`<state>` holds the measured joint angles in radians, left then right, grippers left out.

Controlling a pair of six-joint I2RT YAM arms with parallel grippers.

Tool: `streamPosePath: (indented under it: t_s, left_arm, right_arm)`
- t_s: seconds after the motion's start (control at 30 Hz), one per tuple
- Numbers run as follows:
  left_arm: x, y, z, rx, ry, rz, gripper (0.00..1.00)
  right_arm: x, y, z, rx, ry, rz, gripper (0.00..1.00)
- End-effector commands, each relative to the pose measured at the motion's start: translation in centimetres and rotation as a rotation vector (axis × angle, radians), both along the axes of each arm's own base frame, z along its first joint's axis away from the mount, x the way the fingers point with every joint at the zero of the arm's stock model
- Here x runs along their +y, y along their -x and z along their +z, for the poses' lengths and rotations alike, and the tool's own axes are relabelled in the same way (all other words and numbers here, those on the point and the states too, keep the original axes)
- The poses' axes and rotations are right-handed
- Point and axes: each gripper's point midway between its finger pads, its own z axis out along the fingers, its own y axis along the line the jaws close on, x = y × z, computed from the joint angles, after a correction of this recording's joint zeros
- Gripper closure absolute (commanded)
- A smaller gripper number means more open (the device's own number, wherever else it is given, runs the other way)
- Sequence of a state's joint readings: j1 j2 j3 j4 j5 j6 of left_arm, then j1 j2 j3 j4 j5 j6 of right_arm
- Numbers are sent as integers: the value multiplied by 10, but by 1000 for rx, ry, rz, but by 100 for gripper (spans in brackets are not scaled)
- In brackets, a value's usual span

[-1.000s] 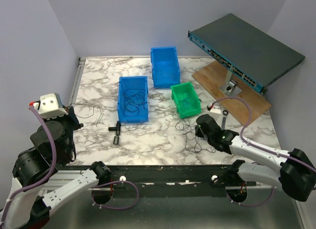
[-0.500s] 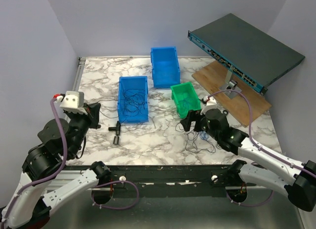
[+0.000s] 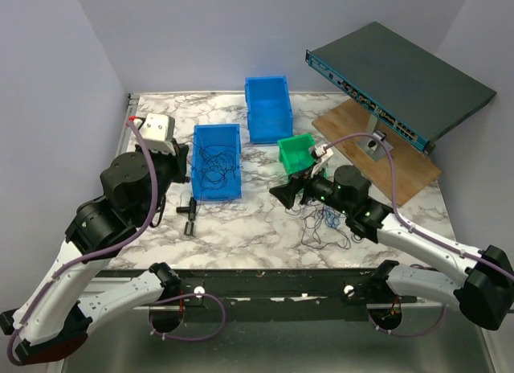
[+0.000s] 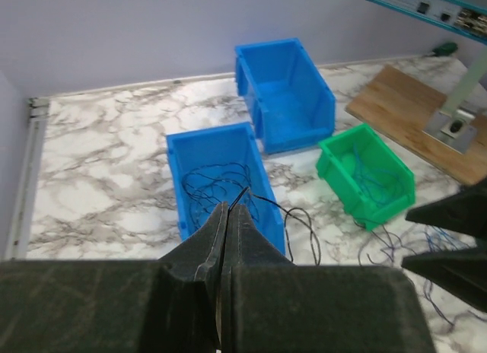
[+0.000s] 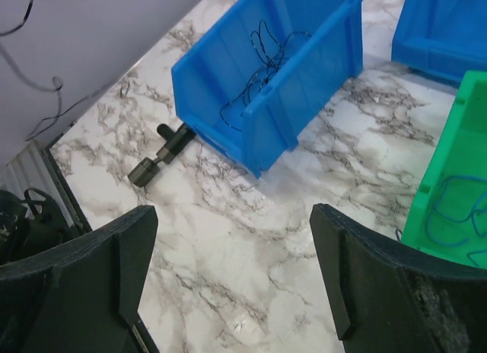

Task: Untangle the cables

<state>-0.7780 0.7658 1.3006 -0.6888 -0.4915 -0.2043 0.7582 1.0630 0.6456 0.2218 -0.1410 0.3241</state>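
A thin black cable (image 4: 304, 220) leaves the tips of my left gripper (image 4: 228, 207), which is shut on it high up beside the near blue bin (image 4: 176, 151); the cable loops down over the bin's right wall. More dark cables (image 3: 215, 160) lie curled inside that bin. Blue cables (image 3: 299, 153) sit in the green bin (image 3: 309, 176). A loose tangle of blue and dark cables (image 3: 323, 226) lies on the marble beneath my right arm. My right gripper (image 5: 236, 246) is open above bare marble, nothing between its fingers, pointing left toward the near blue bin (image 5: 266, 102).
A second blue bin (image 3: 267, 108) stands farther back. A black T-shaped tool (image 3: 189, 212) lies left of the near bin's front. At the back right a network switch (image 3: 397, 84) tilts over a wooden board (image 3: 401, 168).
My left arm swung up and right to the near blue bin, still shut. My right gripper opened, lifted off the loose tangle and moved left.
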Motion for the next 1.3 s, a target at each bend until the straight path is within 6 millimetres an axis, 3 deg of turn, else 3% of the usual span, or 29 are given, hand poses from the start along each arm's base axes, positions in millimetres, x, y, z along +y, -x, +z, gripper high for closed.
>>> streamPosePath:
  t_s: [0.0, 0.17, 0.4, 0.63, 0.8, 1.03, 1.1, 1.17, 1.27]
  left_arm:
    - [32, -23, 31, -57, -43, 216, 100]
    - [30, -60, 39, -41, -60, 251, 100]
    - [24, -118, 17, 22, -79, 273, 100]
    - [30, -167, -53, 202, -181, 345, 100]
    - [22, -188, -128, 365, -281, 336, 100]
    - [-13, -201, -238, 688, -376, 219, 100]
    - [-17, -205, -261, 732, -403, 221, 100]
    - [-15, -210, -275, 758, -425, 241, 100]
    - [-11, -211, -273, 782, -447, 268, 100]
  right_arm:
    - [3, -4, 9, -104, -49, 8, 11]
    - [-18, -13, -10, -128, -52, -114, 11]
    - [-32, -11, -17, -153, -89, -168, 12]
    - [-47, -14, -30, -159, -93, -247, 12]
    - [-62, -18, -35, -162, -92, -324, 12]
    - [-73, -22, -43, -157, -79, -387, 13]
    - [-75, -23, -44, -155, -77, -397, 12]
    - [-80, -25, -48, -142, -61, -427, 13]
    - [-98, -34, -55, -101, -31, -552, 12]
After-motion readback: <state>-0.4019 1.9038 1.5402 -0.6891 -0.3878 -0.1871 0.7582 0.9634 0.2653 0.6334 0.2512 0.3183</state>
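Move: The left hand, holding the black cable's end, is to go to the left blue box, whose middle lies about 19 cm ahead, 3 cm right and 32 cm below. The back blue box stands some 17 cm right of that box and 19 cm farther out; a black tool lies 3 cm ahead and 5 cm left of the hand. From the right hand the blue cable tangle is about 10 cm right and 18 cm down, the green box 17 cm ahead and 5 cm right. Forward in an arc, the left arm carries the held cable end some 20 cm, first rising slightly, then plunging about 30 cm net down to the left blue box, as its wrist tips the shut fingers from nearly level to steeply down. The right hand, open and empty, eases right and down towards the blue cable tangle, turning about 20 degrees clockwise. ##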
